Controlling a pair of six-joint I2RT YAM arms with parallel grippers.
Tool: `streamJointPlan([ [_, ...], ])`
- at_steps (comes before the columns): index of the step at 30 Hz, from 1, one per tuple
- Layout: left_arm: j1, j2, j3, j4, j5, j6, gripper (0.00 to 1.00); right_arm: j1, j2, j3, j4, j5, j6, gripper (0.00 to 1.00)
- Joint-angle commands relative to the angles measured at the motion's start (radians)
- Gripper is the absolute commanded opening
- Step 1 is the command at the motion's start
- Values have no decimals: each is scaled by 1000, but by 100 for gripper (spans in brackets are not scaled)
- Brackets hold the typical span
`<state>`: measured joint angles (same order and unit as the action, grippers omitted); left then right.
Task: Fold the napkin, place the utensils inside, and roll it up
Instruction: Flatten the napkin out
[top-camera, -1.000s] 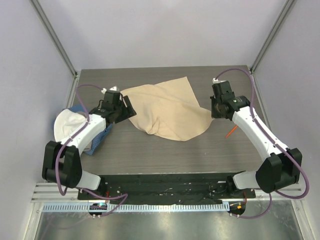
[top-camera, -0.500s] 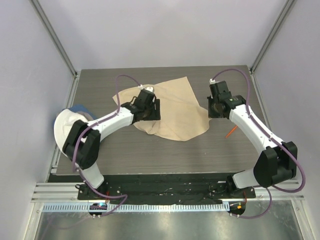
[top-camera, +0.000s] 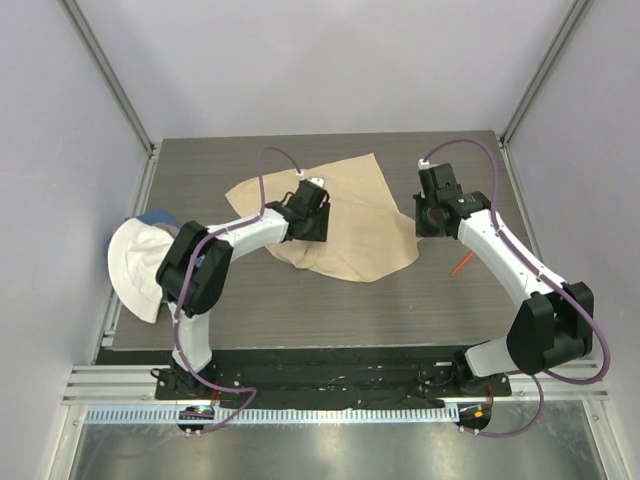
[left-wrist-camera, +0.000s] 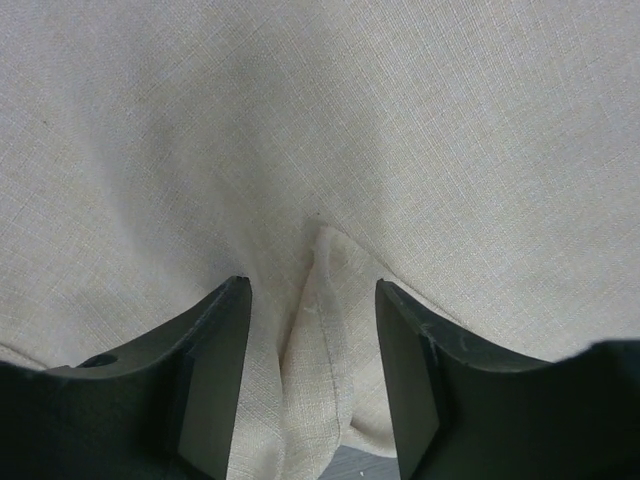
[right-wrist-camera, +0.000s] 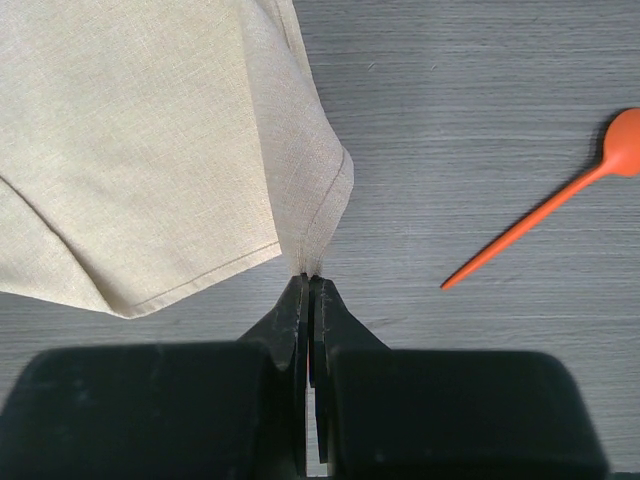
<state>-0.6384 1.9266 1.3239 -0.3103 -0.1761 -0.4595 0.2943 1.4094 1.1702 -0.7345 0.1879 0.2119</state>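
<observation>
The beige napkin (top-camera: 345, 215) lies crumpled and spread across the middle of the dark table. My left gripper (top-camera: 316, 222) is low over its left-centre part. In the left wrist view the left gripper (left-wrist-camera: 310, 290) is open, and its jaws straddle a raised fold of the napkin (left-wrist-camera: 400, 130). My right gripper (top-camera: 425, 222) is at the cloth's right corner. The right wrist view shows the right gripper (right-wrist-camera: 310, 278) shut on the hemmed corner of the napkin (right-wrist-camera: 150, 130). One orange utensil, a spoon (right-wrist-camera: 540, 215), lies on the table to the right of that gripper; the top view shows the spoon (top-camera: 461, 264) too.
A white rounded object (top-camera: 135, 265) sits at the table's left edge, with a bit of blue cloth (top-camera: 155, 214) showing beside it. Metal frame posts and grey walls enclose the table on both sides and at the back.
My left arm has swung right from the table's left side onto the napkin, and its jaws have narrowed a little. The right gripper has shifted slightly left with the corner.
</observation>
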Motion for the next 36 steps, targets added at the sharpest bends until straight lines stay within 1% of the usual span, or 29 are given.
streamJointPlan([
  [1,-9,26,38,46,-17,36,55,-3,-24,-3,27,2,-5,1],
  [5,-14,44,43,62,-14,47,50,-3,-24,-9,27,-1,0,1],
  [9,-14,68,51,63,-19,54,49,-1,-26,-9,27,1,1,1],
  [13,-14,78,54,69,-23,53,39,-3,-29,-10,26,7,0,1],
  [14,-14,80,54,71,-22,53,31,-3,-30,-10,26,8,1,1],
  [16,-14,77,51,76,-22,53,22,-3,-27,-10,27,15,0,1],
  [17,-14,74,44,79,-20,53,13,-3,-26,-9,27,19,-3,1],
  [20,-14,35,17,85,-23,51,0,-9,-17,-4,27,31,-8,1],
  [24,-14,-79,-73,120,-11,51,0,-21,0,3,29,47,-22,1],
  [25,-14,-136,-118,135,4,56,0,-26,5,8,29,54,-25,1],
  [27,-14,-185,-159,140,35,64,0,-32,14,14,29,61,-34,1],
  [28,-14,-240,-199,139,62,64,0,-37,17,16,29,64,-34,1],
  [36,-17,-500,-411,135,170,-5,2,-52,56,23,38,90,-45,1],
])
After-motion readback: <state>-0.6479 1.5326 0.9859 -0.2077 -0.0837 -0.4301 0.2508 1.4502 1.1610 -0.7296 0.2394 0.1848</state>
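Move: Right beneath the open left fingers, about 3 cm down, is a ridge of folded-over napkin; the napkin's near-left edge runs about 5 cm back and 4 cm to the left of that hand, at table height. The right hand already pinches the napkin's right corner above the table; from it the ridge lies some 21 cm left, 3 cm ahead and 11 cm lower, the orange spoon about 11 cm right, 2 cm ahead and 12 cm lower. Sinking about 2.5 cm onto the folded ridge, the left hand closes its half-open fingers to pinch the cloth, then draws the fold back towards the robot some 7 cm and a little left while rising about as far. The right hand keeps its grip on the corner, holding nearly still, then late on eases about 2.5 cm right and a little down, away from the left hand. ##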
